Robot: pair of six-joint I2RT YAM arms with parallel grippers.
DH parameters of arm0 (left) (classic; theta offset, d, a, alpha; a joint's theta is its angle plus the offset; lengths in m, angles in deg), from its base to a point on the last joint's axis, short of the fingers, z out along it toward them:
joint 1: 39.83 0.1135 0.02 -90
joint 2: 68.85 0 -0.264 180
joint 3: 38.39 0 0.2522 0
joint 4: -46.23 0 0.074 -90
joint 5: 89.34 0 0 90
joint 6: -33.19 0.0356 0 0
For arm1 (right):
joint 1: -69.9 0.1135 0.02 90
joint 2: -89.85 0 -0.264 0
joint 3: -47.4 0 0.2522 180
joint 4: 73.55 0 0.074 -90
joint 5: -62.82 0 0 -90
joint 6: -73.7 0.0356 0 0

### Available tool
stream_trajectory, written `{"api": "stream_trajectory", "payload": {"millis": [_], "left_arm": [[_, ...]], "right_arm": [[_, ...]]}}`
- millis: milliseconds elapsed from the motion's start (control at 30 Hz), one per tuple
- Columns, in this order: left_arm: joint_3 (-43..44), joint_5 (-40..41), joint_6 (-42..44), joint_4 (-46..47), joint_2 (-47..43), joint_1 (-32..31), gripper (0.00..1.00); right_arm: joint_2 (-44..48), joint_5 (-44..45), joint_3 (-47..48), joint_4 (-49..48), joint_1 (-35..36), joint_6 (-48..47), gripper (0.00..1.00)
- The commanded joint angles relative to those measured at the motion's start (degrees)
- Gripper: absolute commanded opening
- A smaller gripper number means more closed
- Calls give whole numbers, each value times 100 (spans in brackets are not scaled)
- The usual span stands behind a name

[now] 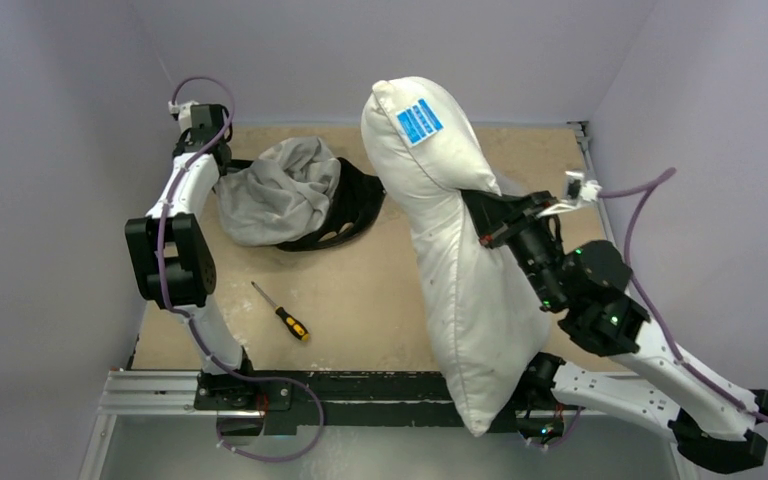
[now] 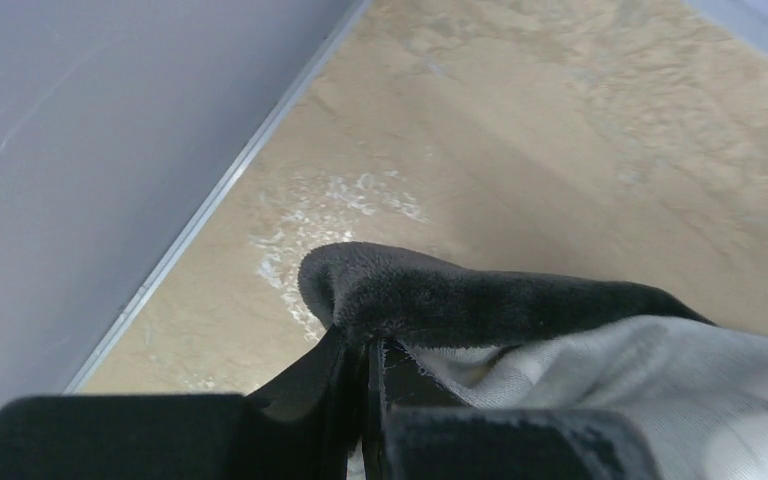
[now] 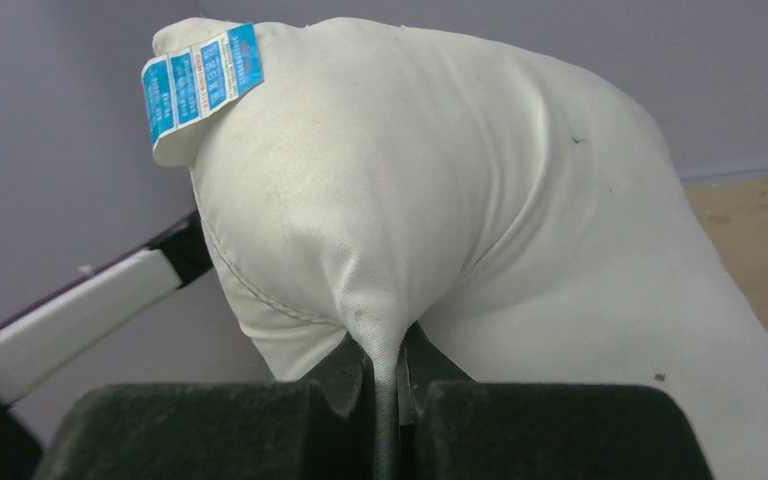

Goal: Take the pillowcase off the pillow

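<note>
The white pillow (image 1: 465, 260) hangs lifted on the right, its blue tag (image 1: 420, 122) at the upper corner, bare of any cover. My right gripper (image 1: 487, 222) is shut on a pinch of the pillow (image 3: 430, 200), the fabric squeezed between the fingertips (image 3: 385, 365). The pillowcase (image 1: 285, 190) lies crumpled at the back left, grey lining outward with the black plush under and behind it. My left gripper (image 1: 222, 165) is shut on the pillowcase's black edge (image 2: 440, 290), grey lining (image 2: 660, 380) beside it; the gripper (image 2: 368, 345) holds it well above the table.
A screwdriver (image 1: 282, 313) with a yellow and black handle lies on the tan table (image 1: 360, 290) between the arms. Grey walls close the left, back and right sides. A metal rail (image 1: 160, 390) runs along the near edge.
</note>
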Motion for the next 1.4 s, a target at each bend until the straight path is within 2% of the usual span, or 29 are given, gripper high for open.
{"api": "stream_trajectory", "payload": {"millis": [0,133,300,400,533,733,767,800,900,967,1033,1167,1367], "left_arm": [[-32,-614,-158,259,-955,-33,0],[-91,-413,19,230,-1574,-156,0],[-455,291,159,506,-2425,-246,0],[-679,406,168,558,-2658,-254,1],[-881,94,99,448,-2864,-287,21],[-1426,-456,-43,524,-3602,-364,57],[-1537,-532,-43,523,-3730,-422,62],[-1652,-607,-37,521,-3857,-489,66],[-1971,-738,55,478,-4220,-769,72],[-2201,-785,117,470,-4449,-979,73],[-2375,-884,155,457,-4671,-1181,74],[-2648,-805,258,418,-5177,-1664,75],[-3069,-13,551,411,-6204,-2748,82]], "right_arm": [[-1022,781,528,-820,-135,12,0],[-1948,935,823,-985,-624,88,0],[-2829,-163,722,-1998,-1001,-148,0],[-3603,-510,835,-2262,-1066,-101,0],[-4733,-845,1127,-2381,-1289,71,0],[-6102,-1558,1983,-2264,-1368,275,0],[-6206,-1670,2090,-2233,-1374,289,5],[-6240,-1728,2155,-2244,-1375,299,14],[-6015,-1735,2219,-2290,-1378,219,56],[-5792,-1638,2266,-2255,-1411,135,75],[-5535,-1499,2314,-2142,-1483,78,86],[-4937,-1137,2249,-1889,-1726,61,98],[-3392,93,1457,-1570,-2003,235,99]]}}
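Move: The right hand holds the pillow high, with the bare table it is to lie on some 15 cm ahead, 13 cm to the left and 40 cm below. From that hand, the heaped pillowcase lies about 37 cm left and 19 cm ahead, the screwdriver 33 cm left and 5 cm back, both far below. The left hand, by the left wall, still pinches the case's rim; the heap's middle is about 22 cm to its right, 7 cm back and 10 cm below it, and the screwdriver some 22 cm right and 31 cm back. The right hand carries the pillow down some 25 cm while swinging it forward and left to lay it on the table beside the pillowcase, then opens wide, lets go and climbs clear, drifting right. The left hand meanwhile lifts the case's rim about 17 cm and draws it back, opens to let it go, then swings back and to the right away from the wall with fingers wide, tipping up and turning clockwise about 30 degrees. ##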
